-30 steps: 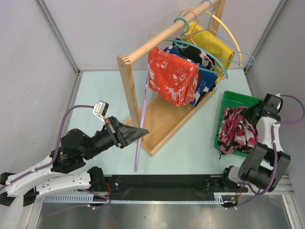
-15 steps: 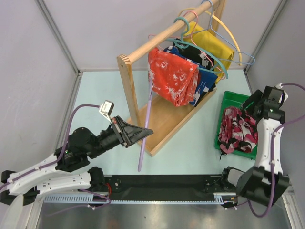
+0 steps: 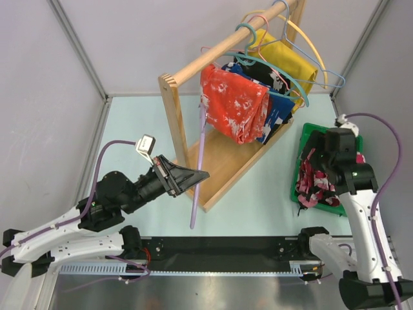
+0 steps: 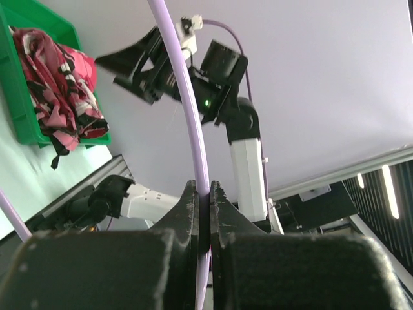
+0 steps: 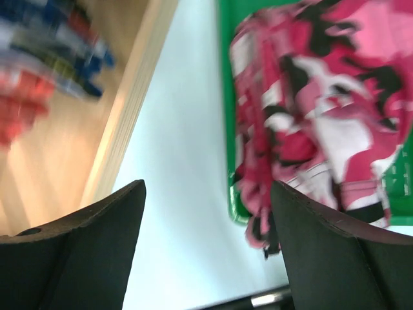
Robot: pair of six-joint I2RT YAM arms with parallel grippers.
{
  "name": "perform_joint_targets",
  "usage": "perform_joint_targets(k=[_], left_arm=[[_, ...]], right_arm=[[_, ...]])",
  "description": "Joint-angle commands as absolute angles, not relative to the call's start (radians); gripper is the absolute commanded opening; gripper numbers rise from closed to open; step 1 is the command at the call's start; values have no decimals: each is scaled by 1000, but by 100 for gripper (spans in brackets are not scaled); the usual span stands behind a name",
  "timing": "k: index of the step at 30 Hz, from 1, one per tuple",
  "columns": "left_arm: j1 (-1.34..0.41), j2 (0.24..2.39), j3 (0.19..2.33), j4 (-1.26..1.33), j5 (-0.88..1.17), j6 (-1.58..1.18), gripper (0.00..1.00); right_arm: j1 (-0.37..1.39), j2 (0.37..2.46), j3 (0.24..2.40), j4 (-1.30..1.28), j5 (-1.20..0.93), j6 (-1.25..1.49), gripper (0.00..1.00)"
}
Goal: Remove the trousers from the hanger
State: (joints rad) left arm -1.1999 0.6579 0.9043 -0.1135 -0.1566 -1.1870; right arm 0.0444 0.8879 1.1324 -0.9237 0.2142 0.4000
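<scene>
The camouflage trousers (image 3: 315, 175) lie bunched in a green bin (image 3: 326, 133) at the right, off the hanger. They also show in the right wrist view (image 5: 322, 116) and the left wrist view (image 4: 58, 84). My left gripper (image 3: 197, 174) is shut on the thin lilac hanger (image 3: 201, 152), which it holds bare and nearly upright in front of the wooden rack. In the left wrist view the hanger's rod (image 4: 192, 129) is pinched between the jaws of the left gripper (image 4: 202, 194). My right gripper (image 5: 206, 194) is open and empty, raised over the bin's left edge (image 5: 226, 97).
A wooden rack (image 3: 173, 113) stands in the middle on a wooden base (image 3: 222, 168). It carries an orange-red speckled garment (image 3: 232, 103), a blue-black-white one (image 3: 274, 113), a yellow one (image 3: 287, 64) and several other hangers. Grey walls close in both sides.
My right arm has swung from the far right edge in over the bin and risen. My left gripper has carried the hanger slightly right and towards the rack.
</scene>
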Motion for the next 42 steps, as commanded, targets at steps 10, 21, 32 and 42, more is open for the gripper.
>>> perform_joint_targets(k=[10, 21, 32, 42], left_arm=[[-1198, 701, 928, 24, -235, -1186, 0], [-1198, 788, 968, 63, -282, -1203, 1], [-1198, 811, 971, 72, -307, -1219, 0], [-1198, 804, 968, 74, -318, -1221, 0]], right_arm=[[897, 769, 1118, -993, 255, 641, 82], [1509, 998, 1423, -759, 483, 592, 84], [1532, 1058, 1422, -582, 551, 554, 64], [1543, 1040, 1307, -460, 564, 603, 53]])
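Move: The purple hanger's lower end lies about 38 cm left of the open right hand, some 22 cm back and 10 cm higher. The pink trousers in the green box are 7 cm ahead and 7 cm right of that hand, about 17 below. From the left hand, which still grips the hanger, that lower end is about 8 cm back, 2 left and 7 lower; the red trousers hang some 20 cm ahead, 10 right and 8 lower. The right hand leaves the green box and sweeps left about 34 cm, drawing back some 17 cm and, after a small dip, rising to meet the hanger's lower end; it turns counter-clockwise by roughly 65 degrees, and its fingers come partway shut but stay open, one on each side of the hanger just below the left fingers. The left hand keeps its pinch and carries the hanger about 4 cm forward and 3 cm right, easing slightly down and turning a little counter-clockwise. ##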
